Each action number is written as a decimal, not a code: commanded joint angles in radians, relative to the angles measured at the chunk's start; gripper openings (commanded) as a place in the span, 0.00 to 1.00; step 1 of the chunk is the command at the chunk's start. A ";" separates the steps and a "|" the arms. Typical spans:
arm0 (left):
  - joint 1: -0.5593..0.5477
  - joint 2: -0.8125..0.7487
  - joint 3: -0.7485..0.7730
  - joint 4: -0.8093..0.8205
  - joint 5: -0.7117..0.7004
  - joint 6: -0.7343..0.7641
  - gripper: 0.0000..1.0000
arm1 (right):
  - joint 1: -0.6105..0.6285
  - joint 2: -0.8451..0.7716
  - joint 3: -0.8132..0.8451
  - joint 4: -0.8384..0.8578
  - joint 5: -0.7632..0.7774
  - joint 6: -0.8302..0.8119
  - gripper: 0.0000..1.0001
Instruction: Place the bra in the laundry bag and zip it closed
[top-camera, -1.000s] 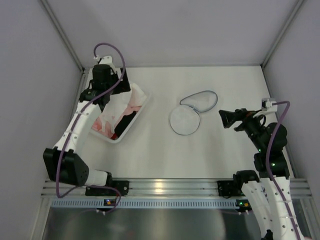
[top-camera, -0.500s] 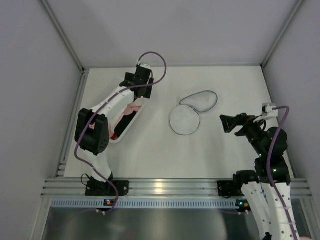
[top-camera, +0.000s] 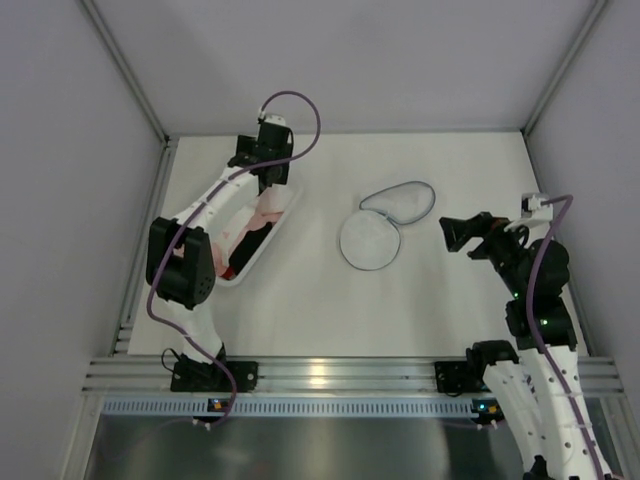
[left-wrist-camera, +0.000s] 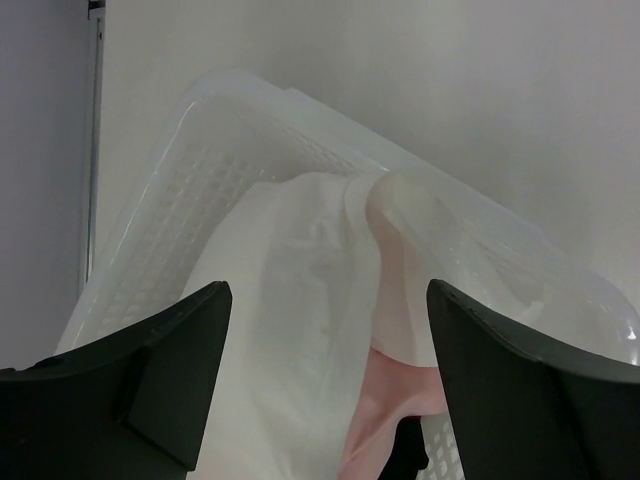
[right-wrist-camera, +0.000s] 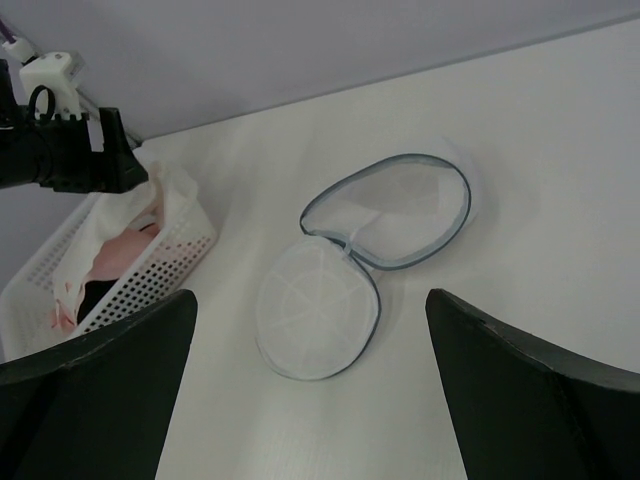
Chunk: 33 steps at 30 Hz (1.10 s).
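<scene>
The bra (left-wrist-camera: 290, 300), a soft white garment, lies in the clear plastic bin (left-wrist-camera: 215, 130) beside a pink cloth (left-wrist-camera: 400, 400). My left gripper (left-wrist-camera: 328, 300) hovers over the bin's far end (top-camera: 268, 182). Its jaws are open and straddle the bra from above with nothing gripped. The laundry bag (top-camera: 372, 240) lies unzipped mid-table, its two round mesh halves spread side by side (right-wrist-camera: 320, 300). My right gripper (top-camera: 455, 235) hangs open to the right of the bag, pointing at it, holding nothing (right-wrist-camera: 310, 300).
The bin (top-camera: 278, 232) sits at the table's left and also holds a black item (left-wrist-camera: 405, 460). Grey enclosure walls (top-camera: 80, 150) close in the left, right and back. A metal rail (top-camera: 330, 375) with the arm bases runs along the near edge.
The left arm has lowered and turned above the bin's far end, and its jaws have narrowed slightly. The right arm has barely shifted. The bag has not moved.
</scene>
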 joint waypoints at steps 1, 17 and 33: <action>0.023 -0.020 0.040 0.024 -0.038 -0.023 0.85 | 0.014 0.042 0.051 0.105 0.030 -0.022 0.99; 0.069 0.137 0.098 0.115 0.038 0.003 0.74 | 0.012 0.089 0.052 0.099 0.050 -0.051 0.99; 0.071 0.019 0.025 0.155 -0.032 0.061 0.00 | 0.014 0.140 0.057 0.161 -0.019 -0.011 1.00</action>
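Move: Just ahead of the left hand, about 4 cm on, 2 cm to its left and 5 cm lower, is the far end of the white cloth in the basket. The pink cloth lies some 8 cm back, 2 cm left and 8 cm below this hand; the black cloth is 19 cm back, 3 cm left and 13 cm down. The basket's middle is 11 cm back, 7 cm left. From the right hand, the white cloth's end lies about 27 cm ahead, 40 cm left, 15 cm lower. Sidling about 2.5 cm left over the basket with its fingers open, the left hand then dips forward and down, roughly 5 cm, to the white cloth's far end and shuts its fingers, pinching the upper edge. It then starts to rise, about 1 cm, its wrist almost unturned. The empty right hand eases some 2.5 cm forward, still wide open. ##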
